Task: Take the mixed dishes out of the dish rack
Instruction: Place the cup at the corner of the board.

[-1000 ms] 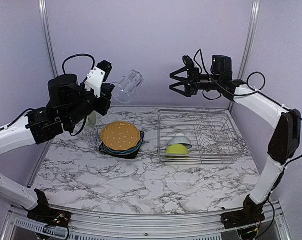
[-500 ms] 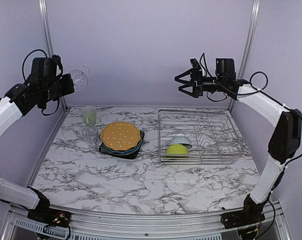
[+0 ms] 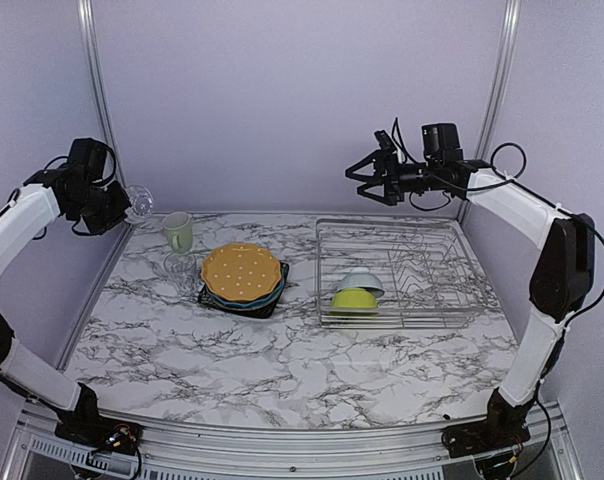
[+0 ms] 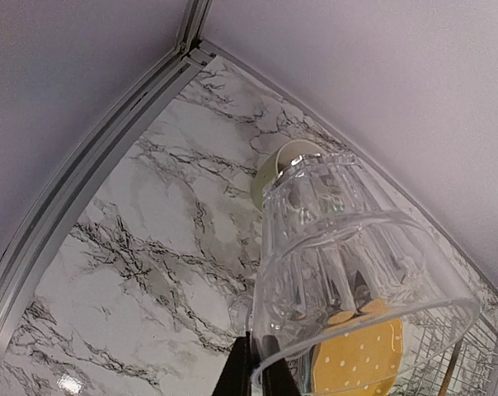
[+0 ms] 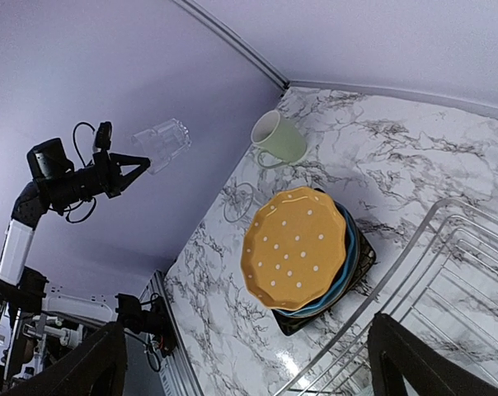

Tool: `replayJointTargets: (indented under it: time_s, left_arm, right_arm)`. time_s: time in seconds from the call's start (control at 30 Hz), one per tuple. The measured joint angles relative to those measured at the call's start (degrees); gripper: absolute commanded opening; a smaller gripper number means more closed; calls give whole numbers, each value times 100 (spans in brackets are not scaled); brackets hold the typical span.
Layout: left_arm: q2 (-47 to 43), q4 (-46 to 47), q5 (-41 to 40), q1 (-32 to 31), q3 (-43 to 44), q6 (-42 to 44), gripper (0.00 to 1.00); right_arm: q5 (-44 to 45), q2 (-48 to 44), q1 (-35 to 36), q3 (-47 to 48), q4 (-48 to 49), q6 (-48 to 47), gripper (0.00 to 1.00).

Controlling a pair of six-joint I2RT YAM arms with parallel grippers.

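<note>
My left gripper [image 3: 128,206] is shut on the rim of a clear glass [image 3: 140,203] and holds it in the air at the far left, near the wall. In the left wrist view the glass [image 4: 356,256] takes up the lower right middle of the frame, with the fingers [image 4: 242,371] pinching its rim. My right gripper [image 3: 367,180] is open and empty, high above the back left corner of the dish rack [image 3: 452,300]. A lime green bowl [image 3: 354,298] and a small white bowl [image 3: 363,281] sit in the rack. The orange dotted plate [image 3: 242,272] lies on the blue plate [image 3: 275,291] and the dark square plate [image 3: 210,299].
A pale green mug [image 3: 178,231] stands at the back left, with a second clear glass [image 3: 179,266] just in front of it. The right wrist view shows the mug [image 5: 278,136], the plate stack [image 5: 297,247] and the rack's rim [image 5: 414,239]. Metal posts rise at the back corners.
My left arm has swung from the middle left out to the far left and lower, carrying the glass. My right gripper has shifted slightly and stays open.
</note>
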Motion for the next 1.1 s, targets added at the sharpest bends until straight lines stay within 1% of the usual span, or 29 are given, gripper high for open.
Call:
replayJointTargets:
  time_s: [0.23, 0.53, 0.8, 1.1]
  left_arm:
    - [728, -181, 601, 474, -459, -319, 0]
    - [1314, -315, 946, 848, -765, -566, 0]
    - [1735, -308, 1075, 997, -793, -645, 0]
    - [2020, -273, 1456, 1088, -793, -811, 1]
  right_arm:
    - [271, 2, 0, 2, -463, -374, 98]
    - [426, 2, 0, 2, -809, -634, 98]
    - [468, 2, 0, 2, -935, -728, 98]
    - [511, 11, 0, 11, -1056, -809, 98]
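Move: The left hand already holds the clear cup by its rim; the free spot on the left side of the board where it is going lies almost straight below, 3 cm ahead and about 26 cm down. Near that spot, another glass stands 11 cm to the hand's right and 1 cm ahead, the green mug 10 cm right and 16 cm ahead, and the plate stack 30 cm right and 1 cm ahead, all some 22 cm below. The spot is about 59 cm left of the empty right hand, 1 cm back and 31 cm down. Still pinching the cup's rim, the left hand drops about 19 cm, fast at first and then easing off, towards the bare marble left of the standing glass, drifting a few centimetres left while the wrist tips some 30 degrees further down to bring the cup's bottom under it. Meanwhile the right hand, empty with its fingers wide open, sinks about 3.5 cm above the rack side and rolls slightly. ##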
